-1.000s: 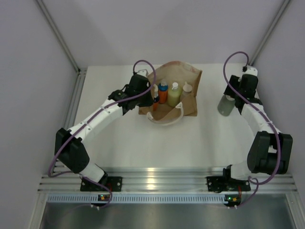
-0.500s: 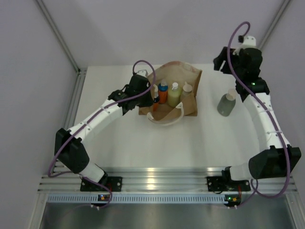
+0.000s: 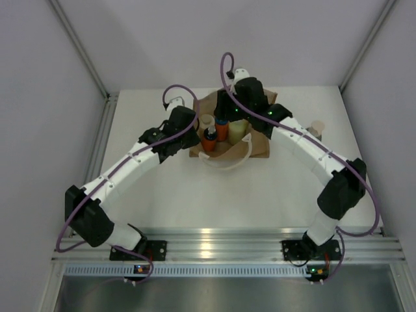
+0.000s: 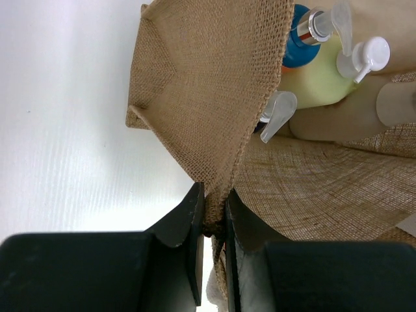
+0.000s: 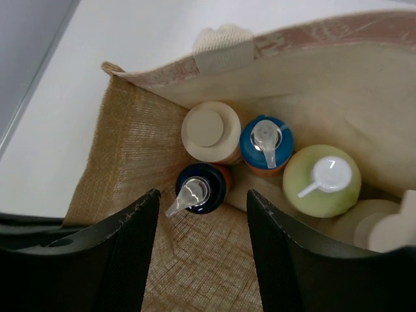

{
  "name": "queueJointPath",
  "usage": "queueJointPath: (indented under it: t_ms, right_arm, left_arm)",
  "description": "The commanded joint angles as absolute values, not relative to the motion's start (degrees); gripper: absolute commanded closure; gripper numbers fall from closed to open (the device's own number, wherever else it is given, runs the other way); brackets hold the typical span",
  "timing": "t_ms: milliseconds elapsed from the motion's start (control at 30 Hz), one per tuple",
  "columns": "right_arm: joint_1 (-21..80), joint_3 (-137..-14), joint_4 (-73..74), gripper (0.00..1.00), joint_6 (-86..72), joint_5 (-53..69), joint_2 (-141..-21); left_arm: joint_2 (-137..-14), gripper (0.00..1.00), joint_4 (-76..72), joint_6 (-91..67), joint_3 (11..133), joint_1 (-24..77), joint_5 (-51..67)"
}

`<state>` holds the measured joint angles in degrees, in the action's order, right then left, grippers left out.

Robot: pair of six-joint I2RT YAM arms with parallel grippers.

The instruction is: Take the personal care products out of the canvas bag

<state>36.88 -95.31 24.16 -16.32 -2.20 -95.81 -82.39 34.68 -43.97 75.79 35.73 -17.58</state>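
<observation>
The canvas bag (image 3: 260,142) stands at the table's middle back, its white handle (image 3: 227,162) hanging forward. My left gripper (image 4: 214,211) is shut on the bag's left rim (image 4: 214,97), holding it apart. My right gripper (image 5: 201,195) hovers open above the bag's mouth, nothing between its fingers. Straight below it stands an orange bottle with a dark cap (image 5: 198,187). Around that are a cream bottle (image 5: 209,130), a blue-capped orange bottle (image 5: 266,144), a yellow-green bottle (image 5: 322,180) and a tan bottle (image 5: 377,227). A grey-green bottle (image 3: 316,128) stands on the table to the right, mostly hidden by the right arm.
Grey walls close in on the table's left, back and right. The right arm (image 3: 305,146) stretches from its base diagonally across the table's right half to the bag. An aluminium rail (image 3: 221,244) runs along the near edge.
My right arm has moved away from the grey-green bottle at the right, risen, and swung left over the bag's mouth. The left gripper has kept its hold on the rim, shifting slightly.
</observation>
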Motion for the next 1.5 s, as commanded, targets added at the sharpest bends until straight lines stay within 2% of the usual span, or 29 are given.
queueJointPath:
  t_ms: [0,133,300,800,933,1033,1067,1200,1367,1433,1467]
  right_arm:
    - [39.72,-99.93,26.36,0.45,-20.82,-6.85,-99.48]
    - [41.83,-103.88,29.97,0.45,-26.35,-12.11,-103.18]
    - [43.68,-102.84,32.17,0.45,-32.86,-17.83,-103.89]
    - [45.62,-108.98,36.56,0.42,-37.17,-19.77,-113.81]
    - [45.88,-107.14,36.74,0.43,-38.14,-21.27,-114.17]
    - [45.97,-106.87,36.74,0.48,-38.06,-21.10,-114.96]
    - [45.88,-106.87,36.74,0.55,-38.14,-21.01,-115.13]
    - [46.23,-106.61,36.74,0.67,-38.67,-20.92,-115.14]
    - [46.23,-106.61,36.65,0.74,-37.88,-21.27,-115.75]
    - [46.23,-106.61,36.65,0.85,-37.62,-21.18,-115.66]
    - [46.32,-106.61,36.65,0.94,-37.53,-21.09,-115.32]
  left_arm:
    - [-82.88,1.00,41.31,-45.61,74.53,36.21,-17.67]
    - [-83.58,1.00,41.22,-46.14,74.27,36.21,-17.05]
    - [-84.11,1.00,41.31,-45.79,74.53,36.12,-16.96]
    - [-85.08,1.00,41.31,-44.74,74.71,36.04,-16.08]
    - [-84.81,1.00,41.31,-44.74,74.36,35.95,-16.26]
    - [-84.73,1.00,41.22,-44.65,74.53,35.77,-16.17]
    - [-84.81,1.00,41.22,-44.56,74.53,35.86,-16.08]
    - [-84.73,1.00,41.22,-44.47,74.62,35.77,-15.82]
    - [-84.81,1.00,41.22,-44.30,74.44,35.77,-15.64]
    - [-84.73,1.00,41.31,-44.12,74.36,35.77,-15.56]
    - [-84.64,1.00,41.31,-44.12,74.36,35.77,-15.64]
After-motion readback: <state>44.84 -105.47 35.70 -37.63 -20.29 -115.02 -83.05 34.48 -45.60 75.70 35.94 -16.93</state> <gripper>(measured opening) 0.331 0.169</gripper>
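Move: Inside the bag, the orange bottle with the dark pump cap stands about 4 cm to the right hand's left, 1 cm ahead, its middle some 19 cm below. At similar depth, the beige-capped bottle is 6 cm ahead and 5 cm left of that hand, the blue-capped bottle 6 cm ahead and 1 cm right, the pale green one 5 cm ahead and 7 cm right. From the left hand, the dark-capped bottle lies about 6 cm right, 3 cm ahead, 14 cm down. Sinking about 12 cm into the bag's left front corner while easing some 4–5 cm left, the right hand turns roughly 20 degrees clockwise and tips its fingers further down. Its half-open fingers straddle the dark pump cap and, once the descent stops, close on it. The left hand keeps its pinch on the bag's left side, almost still. ##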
